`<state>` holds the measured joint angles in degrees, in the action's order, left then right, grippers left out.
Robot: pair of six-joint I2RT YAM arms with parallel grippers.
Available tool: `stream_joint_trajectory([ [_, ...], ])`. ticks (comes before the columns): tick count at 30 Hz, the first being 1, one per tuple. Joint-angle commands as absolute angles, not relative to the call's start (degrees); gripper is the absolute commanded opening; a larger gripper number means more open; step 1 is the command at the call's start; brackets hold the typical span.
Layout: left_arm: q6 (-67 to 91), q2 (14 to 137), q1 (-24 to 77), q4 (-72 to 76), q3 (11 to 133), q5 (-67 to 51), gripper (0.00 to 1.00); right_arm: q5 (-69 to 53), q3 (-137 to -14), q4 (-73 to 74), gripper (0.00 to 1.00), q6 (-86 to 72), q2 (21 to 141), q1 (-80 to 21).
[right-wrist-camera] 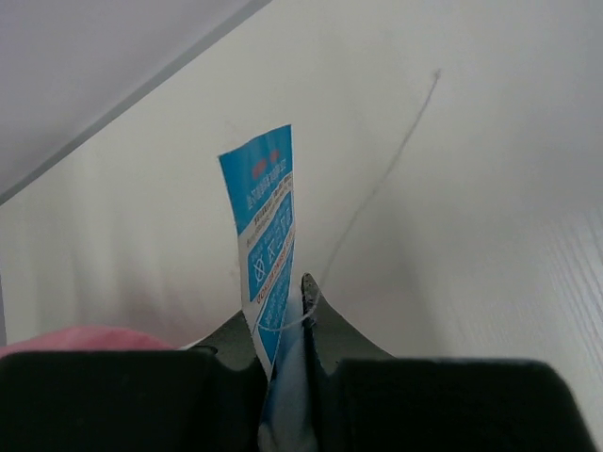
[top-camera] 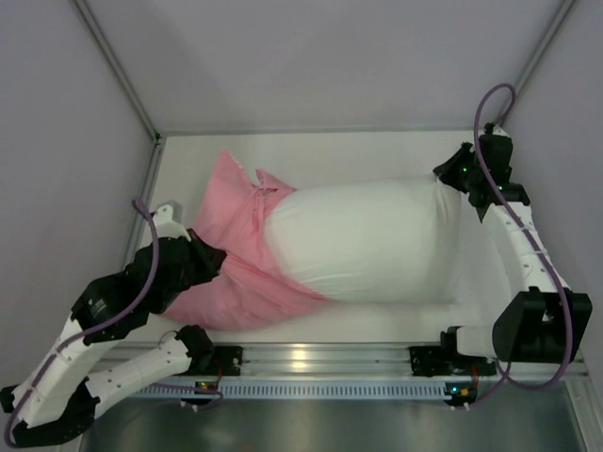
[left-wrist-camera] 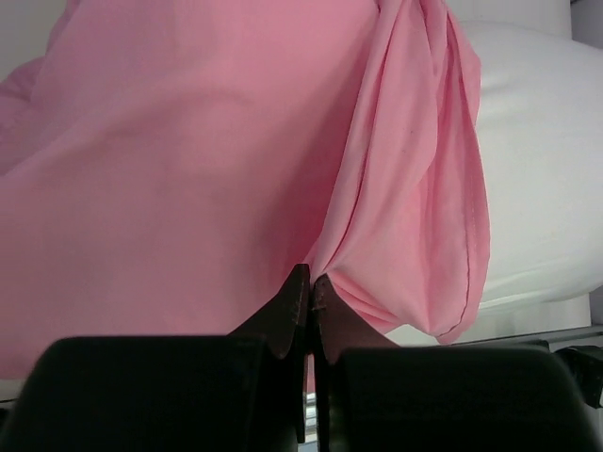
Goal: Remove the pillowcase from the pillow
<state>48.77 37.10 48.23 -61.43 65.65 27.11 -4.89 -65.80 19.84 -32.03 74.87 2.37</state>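
Observation:
The plump white pillow (top-camera: 367, 240) lies across the table, its left end still inside the pink pillowcase (top-camera: 240, 254), which is bunched at the left. My left gripper (top-camera: 209, 256) is shut on a fold of the pillowcase (left-wrist-camera: 396, 188), its jaws pressed together on the cloth (left-wrist-camera: 311, 287). My right gripper (top-camera: 452, 174) is at the pillow's far right corner, shut on the pillow's edge with its blue care tag (right-wrist-camera: 268, 245) between the fingers (right-wrist-camera: 325, 325). The white table top fills most of the right wrist view.
White table (top-camera: 377, 146) with grey walls around it and metal posts at the back corners. A metal rail (top-camera: 320, 363) runs along the near edge between the arm bases. A sliver of pink shows at the lower left of the right wrist view (right-wrist-camera: 85, 337).

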Motion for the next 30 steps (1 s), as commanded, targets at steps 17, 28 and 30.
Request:
stream_joint_trajectory([
  [17, 55.89, 24.35, 47.72, -83.57, 78.21, 43.76, 0.00, 15.03, -76.90, 16.17, 0.00, -33.22, 81.21, 8.35],
  [28, 62.66, 14.68, 47.72, -86.22, 82.97, 52.73, 0.00, 15.91, -76.38, 16.17, 0.00, -34.37, 82.00, 10.63],
  [30, 62.49, 13.54, 47.72, -86.31, 83.84, 53.79, 0.00, 15.82, -76.46, 16.17, 0.00, -34.37, 82.18, 10.72],
])
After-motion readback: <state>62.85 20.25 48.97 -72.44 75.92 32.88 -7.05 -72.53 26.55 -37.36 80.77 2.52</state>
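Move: The left gripper already grips the pillowcase's gathered edge. The middle of the exposed pillow lies about 27 cm to its right, 10 cm ahead and 15 cm below; the pillowcase's mouth, round the pillow, is nearer, some 13 cm right, 7 cm ahead and 13 cm below. The right gripper already holds the pillow's far right corner, with the pillow's middle some 14 cm back, 14 cm to its left and 10 cm lower. Keep the left fingers shut on the pillowcase and haul it left, up and back, away from the pillow, about 12 cm in two pulls with a brief pause between, rolling the wrist some 25 degrees so its left side drops. Hold the pillow's corner with the right gripper almost in place as the counter-hold, tipping it slightly down. ##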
